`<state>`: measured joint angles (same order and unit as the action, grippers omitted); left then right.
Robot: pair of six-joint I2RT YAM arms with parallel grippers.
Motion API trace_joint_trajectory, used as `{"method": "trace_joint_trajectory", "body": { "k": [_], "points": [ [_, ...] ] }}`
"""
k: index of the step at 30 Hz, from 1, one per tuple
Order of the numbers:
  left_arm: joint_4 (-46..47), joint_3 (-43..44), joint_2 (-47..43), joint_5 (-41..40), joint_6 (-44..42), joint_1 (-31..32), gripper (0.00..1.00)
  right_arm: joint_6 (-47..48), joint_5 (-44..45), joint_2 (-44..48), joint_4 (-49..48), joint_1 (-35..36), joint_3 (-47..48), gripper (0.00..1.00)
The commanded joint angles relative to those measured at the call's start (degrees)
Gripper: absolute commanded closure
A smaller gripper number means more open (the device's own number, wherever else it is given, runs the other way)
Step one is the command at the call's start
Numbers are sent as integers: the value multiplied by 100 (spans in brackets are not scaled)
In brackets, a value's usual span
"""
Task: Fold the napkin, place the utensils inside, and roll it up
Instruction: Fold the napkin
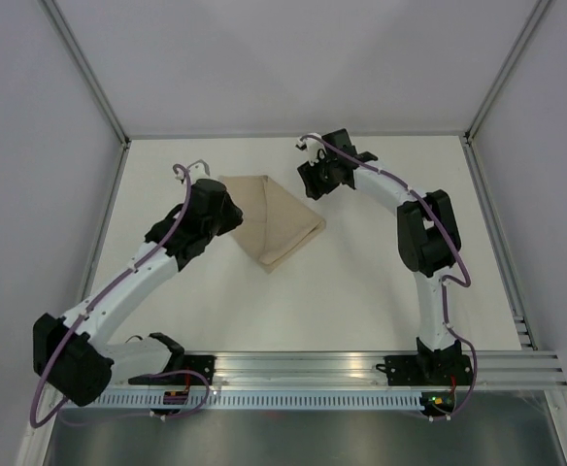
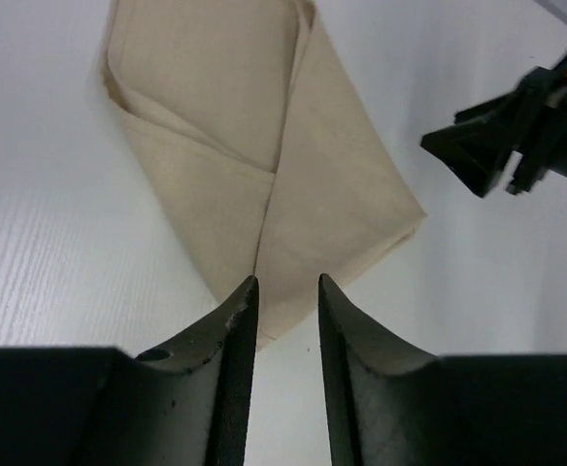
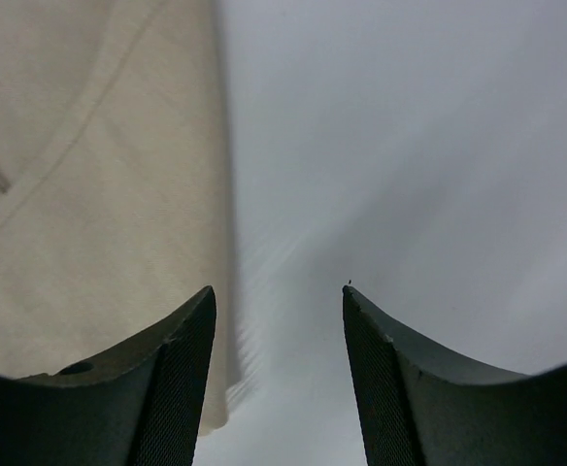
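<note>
The tan napkin (image 1: pixel 274 223) lies folded into a pointed, layered shape on the white table (image 1: pixel 361 291), between the two arms. My left gripper (image 1: pixel 235 217) is at its left side. In the left wrist view the left gripper (image 2: pixel 288 282) is open, with a narrow gap showing bare table, and the napkin (image 2: pixel 264 146) has its near corner just at the fingertips. My right gripper (image 1: pixel 311 181) hovers at the cloth's far right corner. It stands open (image 3: pixel 279 291), the napkin (image 3: pixel 89 194) edge by its left finger. The utensils are out of view.
Grey walls enclose the table on the left, back and right. A metal rail (image 1: pixel 361 369) with the arm bases runs along the near edge. The right gripper's black fingers (image 2: pixel 497 146) show at the right of the left wrist view.
</note>
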<state>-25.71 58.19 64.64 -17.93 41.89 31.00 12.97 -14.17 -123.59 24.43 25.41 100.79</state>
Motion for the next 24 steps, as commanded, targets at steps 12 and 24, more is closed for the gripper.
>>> {"method": "trace_joint_trajectory", "body": {
  "k": [12,24],
  "points": [
    [146,-168,2103,-167,1498,-1210,98,-14,723,-736,440,-159,415,42],
    [146,227,3397,-149,1568,-1501,98,223,820,-491,326,-159,-138,43]
  ]
}}
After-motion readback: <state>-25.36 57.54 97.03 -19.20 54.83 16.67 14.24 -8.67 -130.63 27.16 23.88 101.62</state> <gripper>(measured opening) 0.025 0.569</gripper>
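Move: From the left hand, half open and still high, the folded napkin's left corner lies about 7 cm ahead, 3 cm left and 22 cm down; the near corner is some 5 cm back and 7 cm right, on the table too. From the right hand, the napkin's right corner is roughly 6 cm back, 3 cm right and 8 cm down, while its far corner lies about 11 cm ahead and 11 cm left. Towards the table just outside the napkin's left edge the left hand drops nearly 20 cm, swinging some 8 cm left and a little forward; its fingers shut early as the hand tips steeply down and turns counter-clockwise. The right hand, fingers kept open, sinks beside the right corner, shifts slightly right, then slows almost to a stop. Neither is seen touching the napkin. ##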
